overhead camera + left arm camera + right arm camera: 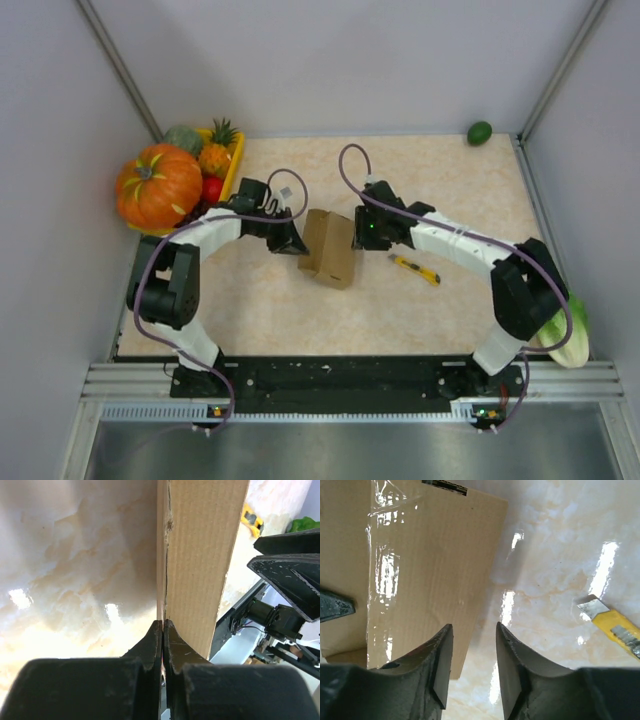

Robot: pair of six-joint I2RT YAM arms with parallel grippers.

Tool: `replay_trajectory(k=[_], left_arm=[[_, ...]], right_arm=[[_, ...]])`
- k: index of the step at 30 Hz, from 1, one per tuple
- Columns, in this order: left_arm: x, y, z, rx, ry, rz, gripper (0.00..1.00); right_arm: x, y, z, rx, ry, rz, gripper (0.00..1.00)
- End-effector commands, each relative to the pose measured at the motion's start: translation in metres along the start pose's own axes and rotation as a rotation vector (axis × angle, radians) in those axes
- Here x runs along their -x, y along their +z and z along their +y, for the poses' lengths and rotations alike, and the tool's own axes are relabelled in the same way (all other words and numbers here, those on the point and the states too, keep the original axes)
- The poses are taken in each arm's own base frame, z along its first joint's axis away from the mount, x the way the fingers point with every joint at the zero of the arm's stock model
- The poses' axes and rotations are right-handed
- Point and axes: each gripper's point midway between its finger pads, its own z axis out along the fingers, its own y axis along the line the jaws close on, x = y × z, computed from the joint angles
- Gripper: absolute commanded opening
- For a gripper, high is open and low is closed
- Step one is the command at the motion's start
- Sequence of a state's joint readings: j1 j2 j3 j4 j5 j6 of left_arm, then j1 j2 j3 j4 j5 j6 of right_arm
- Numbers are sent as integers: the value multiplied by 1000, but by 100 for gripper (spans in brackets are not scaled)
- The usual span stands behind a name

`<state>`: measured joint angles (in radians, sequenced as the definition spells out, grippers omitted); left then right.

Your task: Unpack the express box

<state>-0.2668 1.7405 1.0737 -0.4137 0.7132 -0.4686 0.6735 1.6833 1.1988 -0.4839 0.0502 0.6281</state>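
The express box (330, 250) is a plain brown cardboard box lying in the middle of the table between both arms. My left gripper (296, 240) is at its left side. In the left wrist view the jaws (163, 623) are pressed together, their tips against the box (200, 555) at the foot of an edge seam. I cannot tell whether any cardboard is pinched. My right gripper (358, 235) is at the box's right side, open (474, 630), with nothing between its fingers. The taped box face (430, 555) lies just ahead and left of them.
A yellow utility knife (414, 269) lies on the table right of the box (615, 627). A yellow fruit tray (237, 160) with a pumpkin (158, 186) stands at the back left. A green fruit (480, 132) is at the back right, and leafy greens (565, 335) at the right edge.
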Motion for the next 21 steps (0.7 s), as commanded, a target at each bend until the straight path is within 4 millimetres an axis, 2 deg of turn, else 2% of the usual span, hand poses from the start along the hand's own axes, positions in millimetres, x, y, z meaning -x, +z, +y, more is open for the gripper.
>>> replay_trajectory(k=[1, 6, 12, 16, 21], left_arm=[[11, -30, -31, -27, 80, -56, 0], [11, -40, -40, -32, 99, -72, 0], [14, -46, -40, 6, 105, -100, 0], [14, -48, -40, 12, 108, -105, 0], [12, -49, -42, 7, 109, -105, 0]], right_arm=[[31, -44, 17, 60, -11, -128, 44], [39, -63, 33, 103, -70, -175, 62], [31, -67, 64, 139, -170, -186, 69], [22, -54, 77, 138, -175, -156, 70], [13, -39, 73, 106, -151, -125, 73]])
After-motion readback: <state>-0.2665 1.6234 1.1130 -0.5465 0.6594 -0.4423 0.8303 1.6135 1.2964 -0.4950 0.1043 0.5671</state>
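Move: The express box lies between my hands. My left fingers already pinch its left panel, with the box's middle about 6 cm to their right, level with them and some 3 cm lower. From my right hand that middle is roughly 5 cm left, 2 cm ahead and 4 cm below. The yellow knife lies on the table about 12 cm right of my right hand, some 3 cm nearer the base and 8 cm down. I draw the pinched left panel up about 3.5 cm with my left hand, fingers staying shut, then hold it there. My right hand spreads its partly open fingers wide while rising about 6 cm off the box's right edge, then swings some 5 cm left and a little back over the right panel, turning about 10 degrees counter-clockwise and dipping slightly at the end. ##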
